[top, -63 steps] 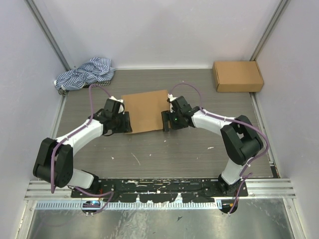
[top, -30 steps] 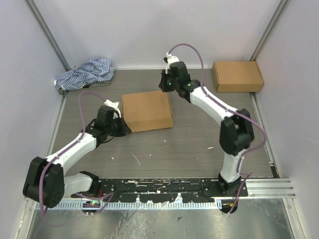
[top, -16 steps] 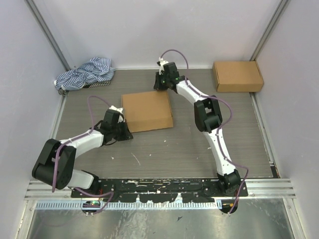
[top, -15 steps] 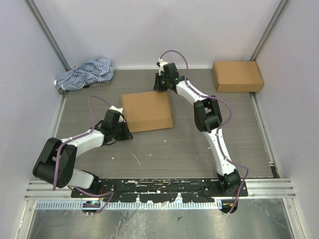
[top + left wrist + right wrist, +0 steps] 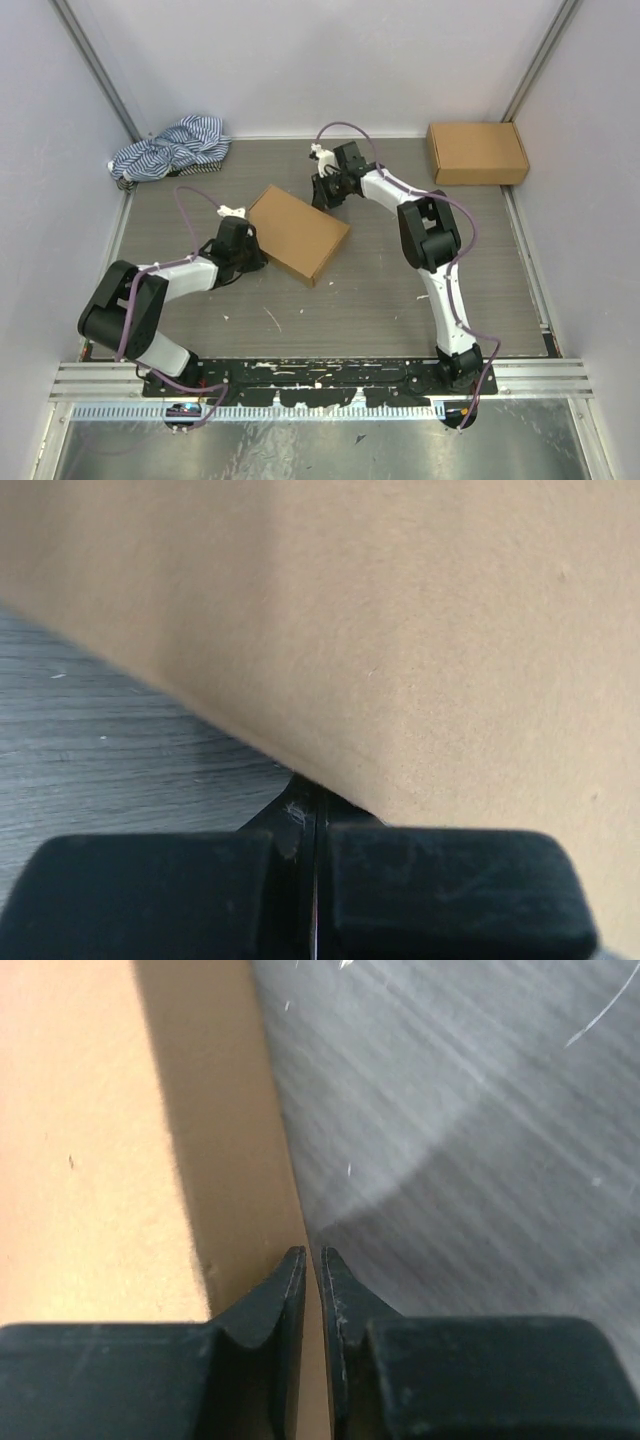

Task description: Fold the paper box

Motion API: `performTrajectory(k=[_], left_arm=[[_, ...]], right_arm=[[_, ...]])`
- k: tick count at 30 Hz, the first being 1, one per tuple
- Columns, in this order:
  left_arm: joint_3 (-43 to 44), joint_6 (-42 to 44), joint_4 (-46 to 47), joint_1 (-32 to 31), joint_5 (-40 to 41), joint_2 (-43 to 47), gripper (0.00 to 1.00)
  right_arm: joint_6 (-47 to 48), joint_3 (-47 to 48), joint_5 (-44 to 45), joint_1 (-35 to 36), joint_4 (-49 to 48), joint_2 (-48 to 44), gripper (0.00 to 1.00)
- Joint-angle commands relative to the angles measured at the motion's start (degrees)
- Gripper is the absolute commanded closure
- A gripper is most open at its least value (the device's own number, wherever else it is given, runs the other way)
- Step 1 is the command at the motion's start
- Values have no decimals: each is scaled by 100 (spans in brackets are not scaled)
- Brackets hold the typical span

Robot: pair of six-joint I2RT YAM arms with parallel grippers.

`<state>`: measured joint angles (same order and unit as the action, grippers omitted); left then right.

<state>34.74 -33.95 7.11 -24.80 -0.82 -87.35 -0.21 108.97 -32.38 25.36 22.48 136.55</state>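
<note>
The paper box (image 5: 298, 232) is a closed, flat brown cardboard mailer lying askew in the middle of the table. My left gripper (image 5: 253, 258) is shut with nothing in it. Its tips (image 5: 312, 792) sit low against the box's near-left side wall (image 5: 420, 630). My right gripper (image 5: 322, 196) reaches in at the box's far edge. In the right wrist view its jaws (image 5: 312, 1256) are closed to a thin slit. The edge of the box (image 5: 100, 1160) runs straight into that slit and brown cardboard fills it.
A second brown cardboard box (image 5: 476, 152) sits at the back right by the wall. A blue-and-white striped cloth (image 5: 172, 147) is bunched in the back left corner. Grey walls enclose the table on three sides.
The paper box has turned clockwise, its right end swinging toward the near side. The right gripper moved back to the far edge, then a little nearer with it. The left gripper stayed at the box's left side.
</note>
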Motion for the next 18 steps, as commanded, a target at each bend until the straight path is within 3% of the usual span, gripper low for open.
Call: performTrajectory(k=[1, 6, 10, 18], left_arm=[[-45, -292, 730, -213, 605, -265, 100], [-325, -401, 620, -617, 737, 416, 100], [-405, -421, 420, -1011, 721, 903, 98], [185, -577, 310, -1893, 749, 703, 97]], right_arm=[[720, -567, -1020, 806, 830, -725, 81], [326, -673, -247, 769, 726, -774, 81], [67, -528, -237, 577, 616, -696, 82], [19, -119, 391, 543, 709, -868, 77]])
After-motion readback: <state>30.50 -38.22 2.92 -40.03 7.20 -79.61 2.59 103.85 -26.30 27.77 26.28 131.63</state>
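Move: The paper box lies cornerwise between the hands: its middle is about 6 cm ahead of the left hand and 7 cm to its right, and about 7 cm back and 5 cm to the left of the right hand, near the height of both fingertips. The striped cloth is some 25 cm ahead and 19 cm left of the left hand; the spare carton is about 11 cm ahead and 36 cm right of the right hand. The paper box's far long side is still borne on by the right hand's nearly shut fingertips, which push it back about 3 cm towards the base, drifting slightly left, most of it early. Low at the near side with shut fingers, the left hand first nudges forward and turns slightly counter-clockwise, then retreats some 6 cm back and 4 cm right, keeping close to that side and turning about 10 degrees clockwise. ##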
